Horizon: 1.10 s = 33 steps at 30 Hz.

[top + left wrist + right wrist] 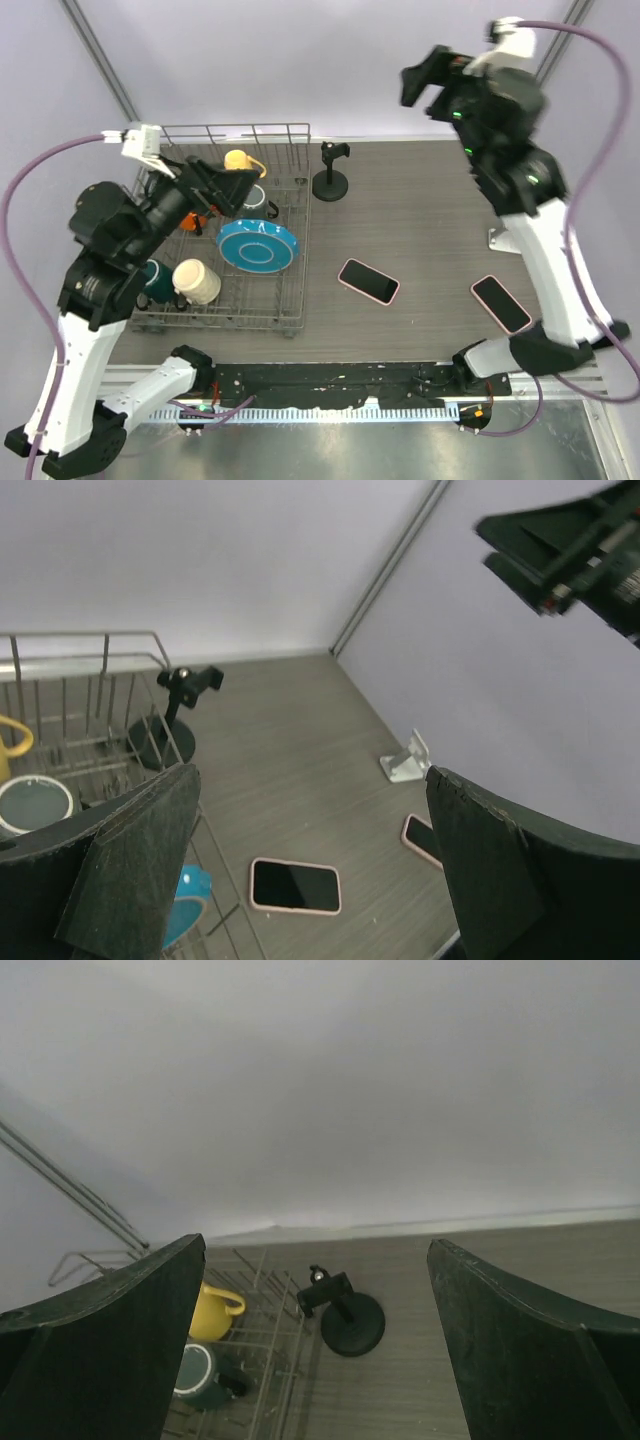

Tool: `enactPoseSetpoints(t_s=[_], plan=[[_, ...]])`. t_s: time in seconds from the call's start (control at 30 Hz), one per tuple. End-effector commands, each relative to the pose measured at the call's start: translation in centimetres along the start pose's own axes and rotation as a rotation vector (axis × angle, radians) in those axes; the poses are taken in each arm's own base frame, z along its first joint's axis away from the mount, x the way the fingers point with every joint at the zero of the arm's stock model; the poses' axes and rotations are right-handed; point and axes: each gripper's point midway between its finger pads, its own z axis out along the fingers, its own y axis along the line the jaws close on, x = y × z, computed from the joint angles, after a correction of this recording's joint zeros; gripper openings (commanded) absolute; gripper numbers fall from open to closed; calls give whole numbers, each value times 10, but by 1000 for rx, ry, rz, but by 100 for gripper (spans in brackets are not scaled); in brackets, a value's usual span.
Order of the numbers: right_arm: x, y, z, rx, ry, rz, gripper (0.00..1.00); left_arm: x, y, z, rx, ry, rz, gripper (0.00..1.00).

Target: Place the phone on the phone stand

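A phone in a pink case (368, 281) lies screen up on the dark table, also in the left wrist view (295, 885). A second pink-cased phone (501, 303) lies near the right arm and shows partly in the left wrist view (420, 838). The black phone stand (331, 175) stands upright at the back beside the dish rack, empty; it shows in both wrist views (170, 715) (345, 1315). My left gripper (222, 185) (310, 790) is open and empty above the rack. My right gripper (425, 80) (315, 1250) is open and empty, raised high at the back right.
A wire dish rack (232, 130) on the left holds a blue plate (257, 243), a yellow mug (238, 160), a cream mug (196, 281) and a dark green mug (155, 275). A small white bracket (497, 240) sits by the right arm.
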Motion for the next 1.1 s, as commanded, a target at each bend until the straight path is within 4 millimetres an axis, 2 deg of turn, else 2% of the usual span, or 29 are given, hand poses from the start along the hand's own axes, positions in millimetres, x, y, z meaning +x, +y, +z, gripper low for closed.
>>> enactPoseSetpoints(t_s=[0.0,0.03,0.07,0.1,0.13,0.23,0.27,0.3,0.33,0.37,0.4,0.47,0.5,0.53,0.57,0.6,0.67,0.7,0.73,0.87,0.97,1.03,1.07], plan=[[107,4,55,7,259,-5,98,28,2,6,29,87,-22,100],[138,3,72,16,319,-16,99,33,4,9,26,102,-31,100],[157,8,81,-9,362,-11,98,43,6,12,29,129,-38,100],[168,14,88,-35,383,0,99,49,8,13,26,145,-41,100],[193,15,101,-49,428,19,98,54,10,15,27,160,-44,100],[224,30,118,-167,470,204,99,76,22,25,3,210,-52,100],[227,21,127,-171,465,277,99,80,25,31,-1,219,-53,100],[235,29,133,-268,456,351,99,82,27,34,-3,223,-54,100],[238,26,139,-282,443,410,99,88,30,39,-7,233,-63,100],[227,31,151,-328,378,530,99,87,30,46,1,224,-68,100],[240,20,154,-325,384,573,99,94,33,55,-3,241,-81,100],[235,19,166,-357,306,692,99,98,35,70,5,242,-95,100],[245,11,170,-338,297,741,99,110,42,82,-7,270,-116,100],[246,10,173,-345,277,777,99,108,42,90,-3,265,-119,100],[237,12,177,-379,233,834,99,111,44,96,-8,271,-122,100],[255,7,186,-362,248,854,99,114,48,103,-14,281,-121,100],[265,-2,197,-340,255,885,99,118,54,121,-25,292,-116,100],[280,-7,204,-323,273,914,99,119,56,126,-31,293,-105,100],[285,-11,208,-315,280,934,99,118,61,135,-42,282,-98,100],[322,-31,212,-221,308,948,99,117,67,152,-46,269,-61,100],[336,-40,211,-199,307,953,99,121,73,160,-48,270,-26,100],[350,-41,208,-191,336,989,98,130,79,160,-58,287,-9,100],[350,-40,205,-211,332,998,99,132,83,158,-82,288,-6,100]])
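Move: The phone stand is some 22 cm ahead of the right hand, 18 cm to its left and 46 cm below; from the left hand it is about 34 cm ahead, 15 cm to the right and 41 cm below. The middle phone lies some 31 cm nearer the bases than the stand and 10 cm to its right. The yellow mug stands about 24 cm left of the stand, level with it; the blue plate is 10 cm ahead and 4 cm left of the left hand. No contact can be seen yet: the wide-open right hand swoops towards the phone stand's head, some 35 cm down and 23 cm forward while drifting left, levelling off midway before sinking again. It rolls its left side up about 50 degrees, so the open jaws end beside the head, facing it from the right. The left hand, also open, comes down and forward about 15 cm each and rightward towards the stand, its fingers tipping down. ##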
